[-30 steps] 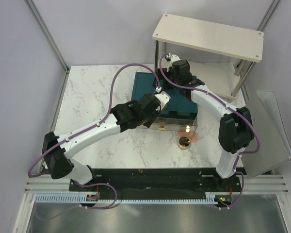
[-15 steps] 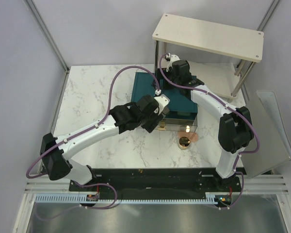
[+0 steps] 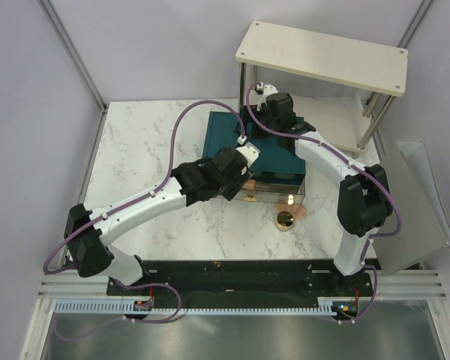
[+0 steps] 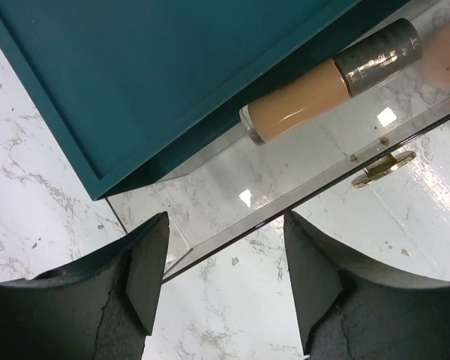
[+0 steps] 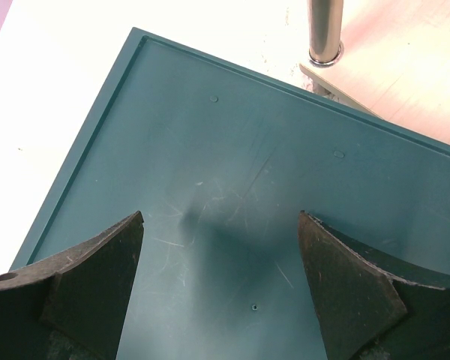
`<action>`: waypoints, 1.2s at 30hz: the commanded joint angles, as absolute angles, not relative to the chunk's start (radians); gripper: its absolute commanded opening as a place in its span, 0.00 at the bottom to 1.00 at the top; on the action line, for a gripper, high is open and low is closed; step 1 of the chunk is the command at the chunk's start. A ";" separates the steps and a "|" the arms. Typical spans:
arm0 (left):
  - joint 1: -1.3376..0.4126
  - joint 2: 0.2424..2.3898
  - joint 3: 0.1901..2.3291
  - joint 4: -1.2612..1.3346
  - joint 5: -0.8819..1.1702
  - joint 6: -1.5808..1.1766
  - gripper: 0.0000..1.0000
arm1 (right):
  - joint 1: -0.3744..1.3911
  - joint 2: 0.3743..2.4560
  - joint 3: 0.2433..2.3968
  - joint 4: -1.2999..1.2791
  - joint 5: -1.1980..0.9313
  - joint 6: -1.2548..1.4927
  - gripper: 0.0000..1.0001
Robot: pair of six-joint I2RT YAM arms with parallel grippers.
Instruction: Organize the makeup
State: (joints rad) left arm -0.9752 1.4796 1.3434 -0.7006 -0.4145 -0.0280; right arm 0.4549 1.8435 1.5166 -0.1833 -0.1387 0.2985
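A peach-tan tube with a dark cap (image 4: 322,86) lies in the clear pulled-out drawer (image 4: 232,176) of the teal box (image 3: 229,133). My left gripper (image 4: 225,281) hovers open above the drawer's front left corner, with nothing between its fingers. A peach-pink pad (image 4: 446,52) shows blurred at the drawer's far end. On the table in front of the box sit a round gold-rimmed compact (image 3: 286,219) and a peach-pink pad (image 3: 301,212). My right gripper (image 5: 221,292) stands wide open above the teal box top (image 5: 247,172), empty.
The drawer front carries a gold handle (image 4: 382,166). A wooden shelf (image 3: 322,56) on metal legs (image 5: 324,30) stands at the back right, close behind the box. A grey panel (image 3: 420,210) lies off the table's right edge.
My left gripper's jaws have opened wider and the gripper has drawn back a little toward the drawer's front. The right arm has stayed put.
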 commanded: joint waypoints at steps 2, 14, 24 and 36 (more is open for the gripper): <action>-0.974 1.463 1.402 -0.669 -0.472 -0.031 0.69 | 0.462 1.931 1.447 -0.431 -0.179 0.319 0.91; -0.983 1.328 1.323 -0.650 -0.236 -0.205 0.48 | 0.463 1.953 1.457 -0.434 -0.189 0.322 0.91; -0.997 1.244 1.088 -0.598 -0.130 -0.448 0.02 | 0.462 1.956 1.443 -0.433 -0.186 0.322 0.91; -0.997 1.387 1.051 -0.503 -0.256 -0.512 0.02 | 0.462 1.960 1.447 -0.434 -0.183 0.324 0.92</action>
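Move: The left hand is empty and half open above the drawer's front edge. The drawer handle, on the front it goes for, is about 7 cm to its right, 1 cm back and 5 cm below. The foundation bottle lies in the open drawer 7 cm right, 4 cm ahead; the cabinet's middle is 13 cm ahead, 6 cm right; the tan-lidded jar is 15 cm right, 6 cm back. From the right hand, the handle lies some 19 cm back, straight behind and lower. Clear of the bottle it has already let go, the left hand lifts about 5 cm, arcs back some 8 cm over the drawer's front edge and drops about 13 cm from its peak, down in front of the drawer. On the way the fingers shut on nothing and tip more steeply down, nearly 20 degrees, the hand's left side sinking. ##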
